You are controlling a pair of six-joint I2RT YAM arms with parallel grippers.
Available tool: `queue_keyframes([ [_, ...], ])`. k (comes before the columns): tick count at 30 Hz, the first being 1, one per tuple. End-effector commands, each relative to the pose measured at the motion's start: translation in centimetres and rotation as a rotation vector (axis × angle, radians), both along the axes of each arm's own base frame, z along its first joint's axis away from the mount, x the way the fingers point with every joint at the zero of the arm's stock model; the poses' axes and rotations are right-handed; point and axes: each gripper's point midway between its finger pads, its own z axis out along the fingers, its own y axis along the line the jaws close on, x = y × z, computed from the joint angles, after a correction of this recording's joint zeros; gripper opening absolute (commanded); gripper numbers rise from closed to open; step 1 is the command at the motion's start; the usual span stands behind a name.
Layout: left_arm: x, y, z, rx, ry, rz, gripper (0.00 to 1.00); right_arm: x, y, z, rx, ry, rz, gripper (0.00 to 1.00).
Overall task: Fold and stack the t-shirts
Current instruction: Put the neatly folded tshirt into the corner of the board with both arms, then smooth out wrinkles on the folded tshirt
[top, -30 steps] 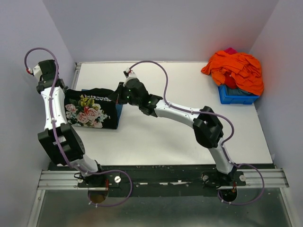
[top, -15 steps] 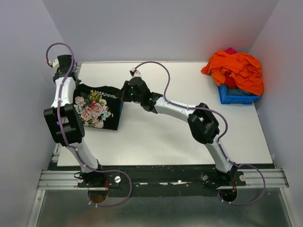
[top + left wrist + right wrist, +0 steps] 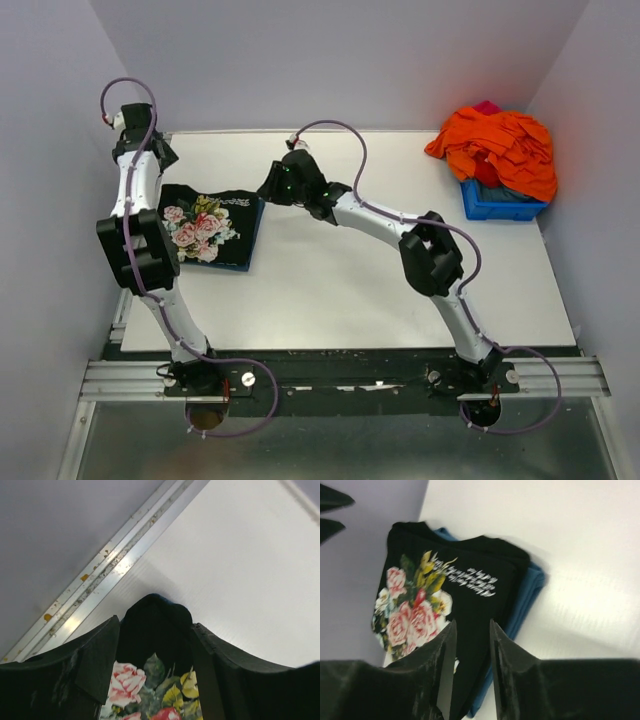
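Note:
The black t-shirt (image 3: 205, 228) with the pink-rose print lies folded at the table's left side. It rests on the folded teal-blue t-shirt (image 3: 257, 216), whose edge shows along its right. My left gripper (image 3: 158, 162) hangs at the shirt's far left corner, open, with the black cloth (image 3: 150, 680) visible below its fingers (image 3: 95, 655). My right gripper (image 3: 272, 186) hovers over the stack's far right corner, also open. In the right wrist view the black shirt (image 3: 470, 575) and the teal-blue edge (image 3: 527, 587) lie beneath the right gripper (image 3: 472, 624).
A small blue bin (image 3: 500, 203) at the far right holds a heap of orange cloth (image 3: 495, 145). The metal rail (image 3: 100, 575) of the table's left edge and the wall run close beside the left gripper.
Both grippers were shut on the black shirt's far edge and have now opened. The shirt has settled flat onto the teal-blue one, and both grippers have moved lower.

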Motion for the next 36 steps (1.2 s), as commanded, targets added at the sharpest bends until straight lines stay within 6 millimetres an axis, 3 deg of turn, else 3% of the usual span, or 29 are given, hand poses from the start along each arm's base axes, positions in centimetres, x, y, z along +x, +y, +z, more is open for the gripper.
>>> queue_keyframes([
  [1, -3.5, 0.4, 8.9, 0.057, -0.115, 0.041, 0.69, -5.5, 3.8, 3.9, 0.052, -0.019, 0.186, 0.33],
  [3, -5.0, 0.7, 8.7, 0.026, -0.102, 0.060, 0.66, -7.4, 5.4, 3.9, 0.074, 0.003, 0.239, 0.22],
  [5, -6.6, 0.9, 7.6, -0.005, -0.072, 0.079, 0.36, -8.9, 6.9, 3.4, 0.107, 0.037, 0.297, 0.08],
  [7, -7.8, 0.4, 5.3, -0.070, -0.039, 0.079, 0.00, -10.4, 8.3, 3.0, 0.153, 0.080, 0.362, 0.01],
  [10, -9.3, -0.5, 0.4, -0.186, 0.034, 0.082, 0.00, -11.7, 9.4, 1.7, 0.227, 0.157, 0.420, 0.01],
  [13, -10.5, -1.5, -3.6, -0.256, 0.080, 0.097, 0.00, -12.7, 9.3, -1.4, 0.226, 0.239, 0.414, 0.01],
  [18, -10.5, -2.6, -9.7, -0.338, 0.155, 0.095, 0.00, -13.2, 8.3, -7.1, 0.205, 0.378, 0.333, 0.01],
  [21, -10.8, -2.8, -11.1, -0.340, 0.178, 0.095, 0.00, -13.6, 7.3, -10.8, 0.170, 0.477, 0.256, 0.01],
  [23, -11.0, -2.3, -11.2, -0.309, 0.195, 0.103, 0.00, -13.5, 6.6, -11.9, 0.149, 0.497, 0.222, 0.01],
  [26, -11.4, -1.3, -10.1, -0.254, 0.226, 0.109, 0.00, -13.0, 5.9, -10.3, 0.136, 0.444, 0.208, 0.01],
  [33, -10.1, 0.5, -0.1, -0.100, 0.038, 0.109, 0.00, -10.9, 5.8, -2.8, 0.157, 0.221, 0.228, 0.01],
  [36, -8.9, -0.5, 1.5, -0.131, -0.025, 0.065, 0.00, -9.9, 6.8, -1.1, 0.178, 0.166, 0.242, 0.01],
])
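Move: The black t-shirt is laid out folded. Its middle is about 14 cm right, 12 cm back and 12 cm below my left hand, which hangs over its far left corner; from my right hand it's roughly 17 cm left, 6 cm back and 11 cm down. The blue t-shirt lies under it, its middle in about the same place. The board's left rail runs some 4 cm left of my left hand, level with it and 13 cm lower. My left hand lifts about 11 cm, shutting its open fingers as it draws back, then dips some 22 cm onto the black t-shirt's left side. My right hand, also closing, sweeps back and left about 15 cm, then tips some 25 degrees down and drops beside the right edge. Both pat the stack with shut fingertips, pause low, and rise again, the left about 7 cm, the right 4. ##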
